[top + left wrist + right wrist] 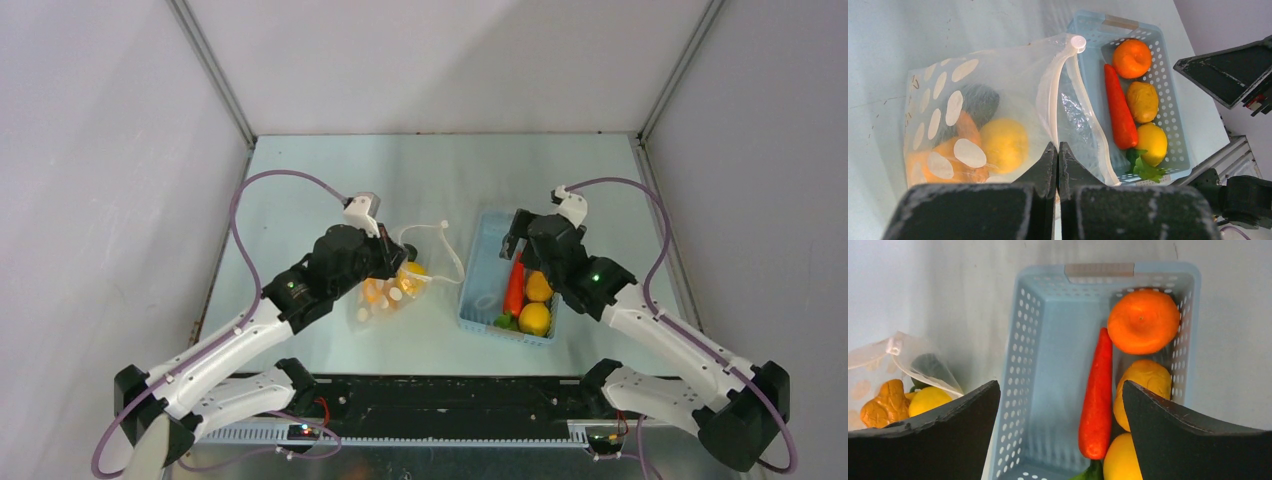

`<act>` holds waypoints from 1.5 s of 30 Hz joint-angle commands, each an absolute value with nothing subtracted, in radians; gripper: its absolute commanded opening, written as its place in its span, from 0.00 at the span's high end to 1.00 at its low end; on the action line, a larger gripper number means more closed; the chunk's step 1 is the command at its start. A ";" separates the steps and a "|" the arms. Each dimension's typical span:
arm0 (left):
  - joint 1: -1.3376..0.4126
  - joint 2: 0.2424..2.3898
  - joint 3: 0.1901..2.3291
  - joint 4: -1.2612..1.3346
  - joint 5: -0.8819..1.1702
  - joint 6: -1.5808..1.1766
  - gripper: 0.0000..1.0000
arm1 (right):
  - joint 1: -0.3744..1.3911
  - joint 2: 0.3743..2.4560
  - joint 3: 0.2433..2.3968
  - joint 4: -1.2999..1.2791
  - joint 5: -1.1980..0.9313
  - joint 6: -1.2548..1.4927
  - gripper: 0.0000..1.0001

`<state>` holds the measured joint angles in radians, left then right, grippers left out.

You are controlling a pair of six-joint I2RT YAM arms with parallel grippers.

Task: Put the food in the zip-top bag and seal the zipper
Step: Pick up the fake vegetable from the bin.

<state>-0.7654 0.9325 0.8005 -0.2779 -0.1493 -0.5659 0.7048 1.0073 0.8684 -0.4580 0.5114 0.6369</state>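
The zip-top bag (pixel 973 95) lies left of the basket with its mouth gaping. A yellow lemon (pixel 1004 145), an orange piece (pixel 948 162) and a dark green piece (pixel 979 100) lie inside it. My left gripper (pixel 1058 148) is shut on the bag's mouth edge, where the white zipper strip (pixel 1048 100) runs between the jaws; the slider (pixel 1078 42) sits at the far end. More food lies in the blue basket (pixel 1058 355): a carrot (pixel 1097 395), an orange (pixel 1143 321), a tan piece (pixel 1142 101) and a lemon (pixel 1152 142). My right gripper (pixel 1061 385) hovers open above the basket, holding nothing.
In the top view the bag (pixel 395 290) and the basket (pixel 480 265) sit side by side mid-table, with my left gripper (pixel 390 258) and right gripper (pixel 515 240) over them. A green leafy piece (pixel 1145 167) lies at the basket's near end. Grey walls enclose the table.
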 commanded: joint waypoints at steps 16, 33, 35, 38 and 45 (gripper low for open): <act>-0.761 0.944 0.798 -0.257 -0.129 -0.530 1.00 | 0.649 1.402 1.001 -0.635 0.348 0.643 0.33; -0.760 0.930 0.793 -0.257 -0.128 -0.520 1.00 | 0.601 1.623 1.057 -0.641 0.365 0.673 0.39; -0.760 0.930 0.794 -0.257 -0.129 -0.520 1.00 | 0.599 1.641 1.056 -0.625 0.357 0.677 0.40; -0.761 0.926 0.794 -0.261 -0.131 -0.519 1.00 | 0.592 1.663 1.056 -0.616 0.336 0.686 0.42; -0.760 0.918 0.787 -0.257 -0.136 -0.517 1.00 | 0.585 1.684 1.052 -0.615 0.320 0.704 0.51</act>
<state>-0.7650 0.9394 0.8001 -0.2790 -0.1284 -0.5404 0.5911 1.6821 1.0218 -0.6239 0.3252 0.6777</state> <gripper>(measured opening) 0.006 0.525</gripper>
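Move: The fake vegetable I'm after, the long red one in the bin, lies almost under my open right hand, roughly 19 cm down and 2 cm back. The orange fruit is 11 cm ahead of it and 7 cm to its right, the potato some 6 cm right of it and level with it, the lemon about 8 cm nearer me and 5 cm to its right. From my left hand, the red vegetable is about 26 cm right, 1 cm back and 18 cm lower. I sink my right hand about 17 cm almost straight down into the bin over the red vegetable, tipping the fingers some 35 degrees steeper and rolling the hand's left side down a little. On the way I close from wide open to about half, a finger on either side of the vegetable, not yet clamped. My left hand stays put and keeps pinching the bag's rim. ##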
